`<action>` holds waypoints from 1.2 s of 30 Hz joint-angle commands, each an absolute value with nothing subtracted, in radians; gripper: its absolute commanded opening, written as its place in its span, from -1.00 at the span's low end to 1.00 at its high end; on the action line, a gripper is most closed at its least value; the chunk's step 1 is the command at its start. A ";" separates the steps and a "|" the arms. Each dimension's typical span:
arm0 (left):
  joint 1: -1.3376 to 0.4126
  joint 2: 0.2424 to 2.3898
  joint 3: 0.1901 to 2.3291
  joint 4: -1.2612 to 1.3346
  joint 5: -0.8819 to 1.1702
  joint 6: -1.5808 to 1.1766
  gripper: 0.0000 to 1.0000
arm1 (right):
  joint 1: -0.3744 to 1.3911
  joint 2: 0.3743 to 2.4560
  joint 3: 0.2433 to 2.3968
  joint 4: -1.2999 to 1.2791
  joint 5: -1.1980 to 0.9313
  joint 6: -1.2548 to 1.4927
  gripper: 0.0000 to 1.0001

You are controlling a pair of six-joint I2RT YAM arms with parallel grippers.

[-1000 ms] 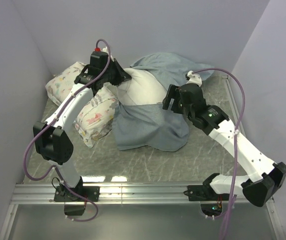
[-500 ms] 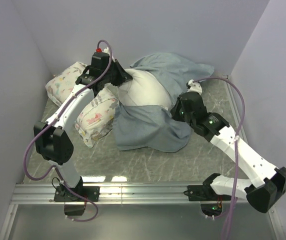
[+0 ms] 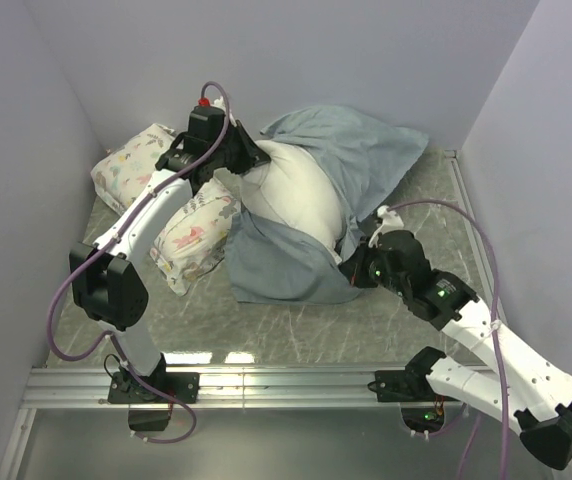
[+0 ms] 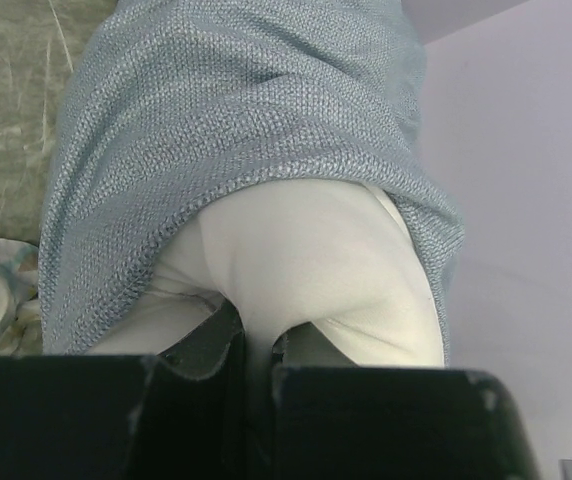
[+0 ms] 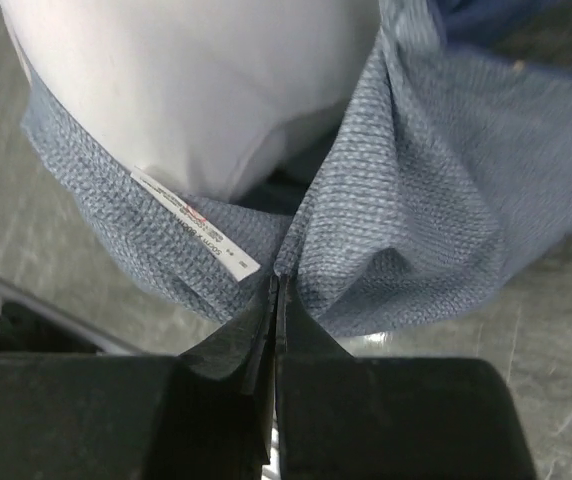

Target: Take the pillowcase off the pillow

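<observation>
The pillowcase (image 3: 286,255) lies inside out, grey-blue side up, partly pulled off the off-white pillow (image 3: 296,185). My left gripper (image 3: 254,158) is shut on the pillow's bared far-left corner (image 4: 306,260), with the case edge (image 4: 216,110) bunched just beyond it. My right gripper (image 3: 354,268) is shut on a fold of the pillowcase (image 5: 416,200) at its near right edge, beside a white label (image 5: 194,222). The pillow's white body shows above the case in the right wrist view (image 5: 186,80).
A white floral-print pillow (image 3: 191,235) lies left of the case under my left arm, and a second floral one (image 3: 131,165) sits at the far left by the wall. Grey marbled tabletop (image 3: 406,200); walls close on three sides.
My right gripper has pulled the pillowcase edge toward the near right, drawing the cloth down off the pillow and baring more white. My left gripper has held the pillow corner in place.
</observation>
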State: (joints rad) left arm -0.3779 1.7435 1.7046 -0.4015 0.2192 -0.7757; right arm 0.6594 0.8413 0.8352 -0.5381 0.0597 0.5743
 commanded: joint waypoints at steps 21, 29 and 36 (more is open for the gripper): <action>-0.379 1.729 1.798 -0.265 0.146 -0.805 -0.99 | 0.773 0.943 0.695 -0.539 0.339 0.687 -1.00; -0.439 1.550 1.478 -0.183 0.301 -0.775 -0.99 | 0.345 1.221 0.816 -0.299 0.259 0.621 -1.00; -0.515 1.353 1.080 -0.057 0.365 -0.802 -0.99 | 0.298 1.318 0.925 -0.308 0.196 0.575 -0.43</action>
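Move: The right hand has the pillowcase rim pinched; the white pillow's bare middle lies about 15 cm ahead of it, 9 cm left and slightly lower. The case's near flap is some 11 cm left and 3 cm ahead, about 14 cm down, and its far part about 26 cm ahead, 2 cm right, 14 cm down. The left hand grips the pillow's end, with the pillow's middle 6 cm back, 7 cm right and 10 cm below. Down and back first, about 8 cm and 4 cm, the right hand tugs the pinched rim of the pillowcase, then sweeps forward and to the right past the pillow's near corner while still sinking slightly, its wrist turning clockwise, fingers starting to part at the end. The left hand keeps its pinch on the pillow's end, nearly still at first, then hauls it back some 12 cm and down 6 cm. ##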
